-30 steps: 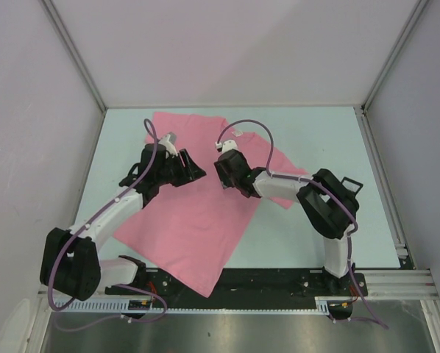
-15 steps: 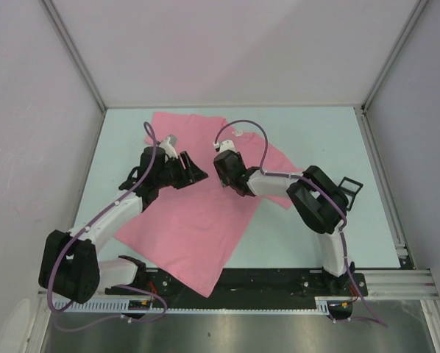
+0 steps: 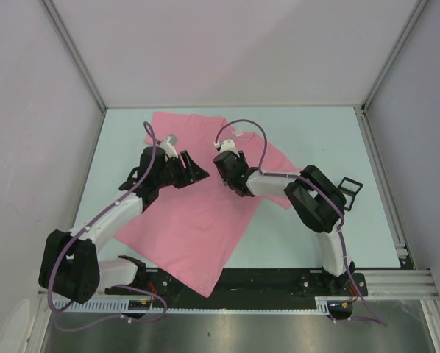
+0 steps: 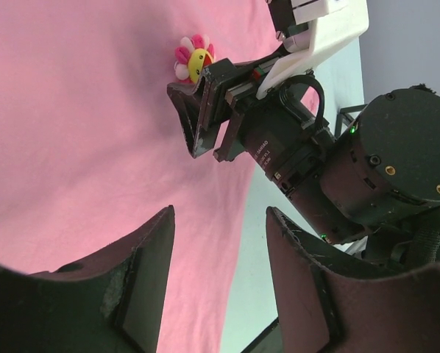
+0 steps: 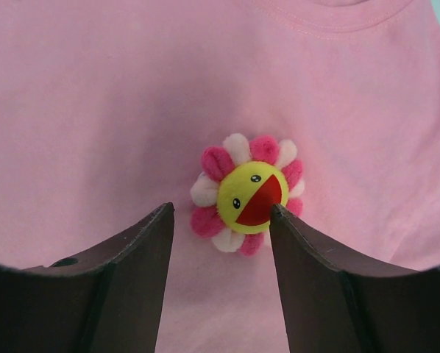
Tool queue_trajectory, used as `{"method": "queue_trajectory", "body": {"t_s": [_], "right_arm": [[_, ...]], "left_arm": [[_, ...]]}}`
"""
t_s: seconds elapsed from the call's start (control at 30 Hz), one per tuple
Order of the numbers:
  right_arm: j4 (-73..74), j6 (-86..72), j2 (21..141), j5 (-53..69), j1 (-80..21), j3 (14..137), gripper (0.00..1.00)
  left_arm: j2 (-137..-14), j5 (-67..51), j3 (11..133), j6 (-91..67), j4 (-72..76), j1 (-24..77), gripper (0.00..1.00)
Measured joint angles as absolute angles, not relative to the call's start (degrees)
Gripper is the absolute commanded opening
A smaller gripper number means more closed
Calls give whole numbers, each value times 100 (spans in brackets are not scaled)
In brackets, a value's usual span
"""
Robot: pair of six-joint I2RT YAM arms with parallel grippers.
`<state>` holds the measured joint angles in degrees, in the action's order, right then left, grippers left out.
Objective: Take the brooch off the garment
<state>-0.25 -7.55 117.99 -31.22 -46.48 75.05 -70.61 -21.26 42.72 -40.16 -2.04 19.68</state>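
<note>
The garment, a pink T-shirt, lies flat on the table and fills the right wrist view. The brooch is a small flower with pink and white petals and a yellow-and-red face, pinned below the collar. My right gripper is open just short of it; the right fingertip is next to the brooch's lower edge. In the left wrist view the brooch sits beside the right gripper's fingers. My left gripper is open and empty over the shirt, left of the right gripper. The top view hides the brooch.
The shirt's collar seam runs just beyond the brooch. A small black frame-like object lies on the pale green table to the right. Walls enclose the table on three sides.
My right arm has folded in and its gripper has lowered slightly over the shirt. The left gripper has barely moved. The shirt has not moved.
</note>
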Motion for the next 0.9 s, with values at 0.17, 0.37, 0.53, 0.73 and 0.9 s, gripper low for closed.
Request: {"method": "queue_trajectory", "body": {"t_s": [0.17, 0.37, 0.53, 0.73, 0.9], "right_arm": [[-27, -720, 11920, -3216, -4611, 7550, 58], [-34, -698, 11983, -3258, -4563, 7658, 42], [-36, -746, 11983, -3288, -4517, 7688, 30], [-27, -897, 11966, -3326, -4512, 7752, 14], [102, -1096, 11867, -3334, -4460, 7771, 10]], "left_arm": [[-7065, -2126, 4217, -4034, -185, 1968, 58], [-7083, -2128, 4209, -4056, -180, 1968, 59], [-7126, -2128, 4209, -4056, -178, 1975, 59], [-7343, -2134, 4211, -4058, -178, 2043, 59], [-7609, -2132, 4274, -4077, -183, 2217, 58]]}}
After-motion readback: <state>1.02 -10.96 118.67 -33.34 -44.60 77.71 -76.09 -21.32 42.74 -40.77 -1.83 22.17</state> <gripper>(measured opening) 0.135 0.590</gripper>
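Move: The brooch on the pink garment lies just in front of the right hand's parted fingers, about 3 cm ahead, 2 cm to the right and roughly 1 cm lower. The neckline label is some 18 cm ahead and level sideways, about 3 cm lower; the near sleeve's cuff is around 5 cm back, 22 cm to the right and 3 cm lower. From the left hand the brooch is about 13 cm ahead, 11 cm to the right and 13 cm below. The right hand eases forward about 2 cm and slightly right onto the brooch, dipping a little at first, and its fingers close from over half open to nearly shut, pinching the petals on the brooch's near left side while the hand rises about 1.5 cm from its lowest point. Late on, the left hand, empty with fingers still parted, sinks some 3 cm towards the garment and shifts a little to its right, its fingertips tipping slightly down. ##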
